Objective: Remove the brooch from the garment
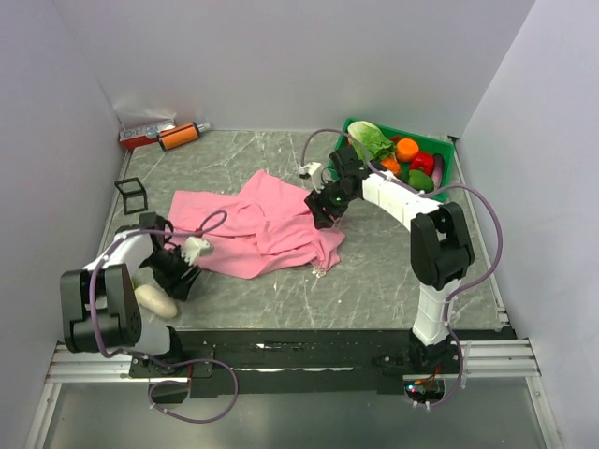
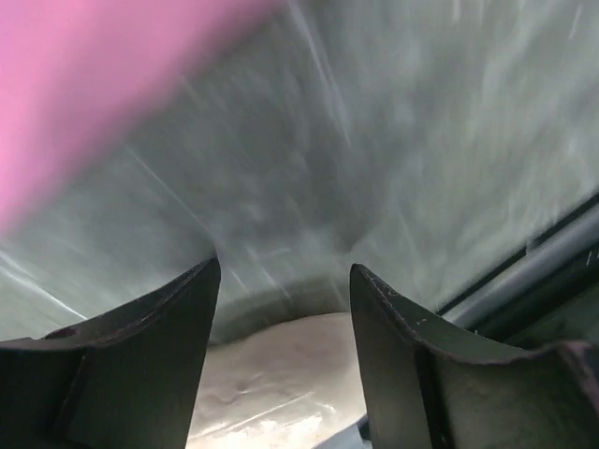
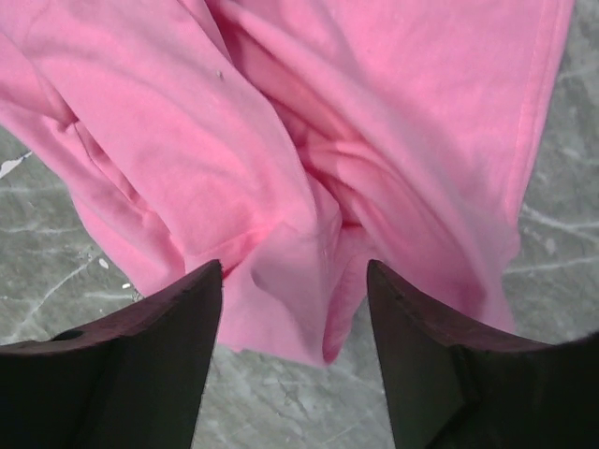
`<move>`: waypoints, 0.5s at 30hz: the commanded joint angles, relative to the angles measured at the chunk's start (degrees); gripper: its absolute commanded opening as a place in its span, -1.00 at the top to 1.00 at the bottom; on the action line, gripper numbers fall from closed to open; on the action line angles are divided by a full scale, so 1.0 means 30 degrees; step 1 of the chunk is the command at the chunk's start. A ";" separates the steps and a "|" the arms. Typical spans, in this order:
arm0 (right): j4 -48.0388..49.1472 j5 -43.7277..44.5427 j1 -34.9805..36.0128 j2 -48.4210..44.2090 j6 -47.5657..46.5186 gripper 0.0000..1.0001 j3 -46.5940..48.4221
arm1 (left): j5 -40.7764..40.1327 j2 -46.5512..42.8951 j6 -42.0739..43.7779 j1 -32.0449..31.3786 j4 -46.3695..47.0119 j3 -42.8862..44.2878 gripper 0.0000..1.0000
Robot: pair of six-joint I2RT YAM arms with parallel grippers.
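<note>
The garment [image 1: 253, 224] is a pink T-shirt lying crumpled in the middle of the table. A tiny pale speck [image 1: 321, 271] sits at its near right corner; it may be the brooch, but it is too small to be sure. My right gripper [image 1: 323, 213] hovers open over the shirt's right edge. In the right wrist view its fingers straddle a pink fold [image 3: 299, 271] without pinching it. My left gripper [image 1: 178, 279] is off the shirt's left side, open and empty [image 2: 285, 271]. Its view is blurred and shows a strip of pink cloth [image 2: 84, 84].
A pale oval object [image 1: 154, 301] lies on the table just under the left gripper and shows between its fingers [image 2: 281, 374]. A green bin [image 1: 447, 168] of vegetables stands at the back right. Orange and red items [image 1: 159, 138] lie at the back left, and a black wire cube [image 1: 133, 195] stands near the left wall.
</note>
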 commanded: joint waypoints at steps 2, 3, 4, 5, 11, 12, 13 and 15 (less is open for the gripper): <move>0.0941 0.0147 0.0596 0.1181 0.0197 -0.22 0.1703 | -0.1448 -0.1314 0.1775 0.0940 -0.1397 -0.0274 -0.27; 0.0562 0.0148 0.0683 0.1301 0.0109 -0.14 0.1852 | -0.1010 -0.1374 0.1542 0.0970 -0.1280 0.0223 -0.28; 0.0442 0.0090 0.0742 0.1389 -0.0008 -0.06 0.1970 | -0.0425 -0.1404 0.0872 0.1028 -0.0873 0.1446 -0.29; 0.0412 0.0060 0.0772 0.1390 -0.0241 0.09 0.1913 | 0.1089 -0.1375 0.0460 0.1000 -0.0521 0.2096 -0.35; -0.0233 -0.0289 0.0714 0.0401 -0.0158 1.00 0.2321 | 0.4238 -0.0909 -0.1188 0.0883 0.2789 0.5469 -0.94; -0.0204 -0.0524 0.0655 -0.0099 -0.0098 1.00 0.2323 | 0.4094 -0.0732 -0.0837 0.0853 0.2851 0.5704 -0.98; 0.0144 -0.0700 0.0626 -0.0626 0.0048 1.00 0.2323 | 0.3831 -0.0556 0.0442 0.0853 0.2765 0.6025 -0.94; 0.0527 -0.0849 0.0421 -0.2092 0.0924 1.00 0.2351 | 0.2345 0.0204 0.2205 0.0853 0.2297 0.6116 -0.84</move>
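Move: The pink garment's bunched fold stands almost between the right fingers, about 2 cm to their left, 1 cm ahead and 2 cm lower. The brooch at the garment's near edge lies some 10 cm back from that hand and 8 cm below; the green basket is about 20 cm ahead and 18 cm right. The garment's near-left corner is roughly 9 cm ahead of the left hand and 4 cm left; the white radish is 3 cm back and 5 cm left. The garment's fold is pinched as the right hand slides about 2 cm left, sinks a little over 1 cm, shuts its half-open fingers on it and starts back up. The left hand first edges some 2 cm back and left against the white radish, then swings forward and up, about 12 cm ahead of its start and 10 cm higher, tipping its fingers forward some 25 degrees and opening wide over the garment's left end. ##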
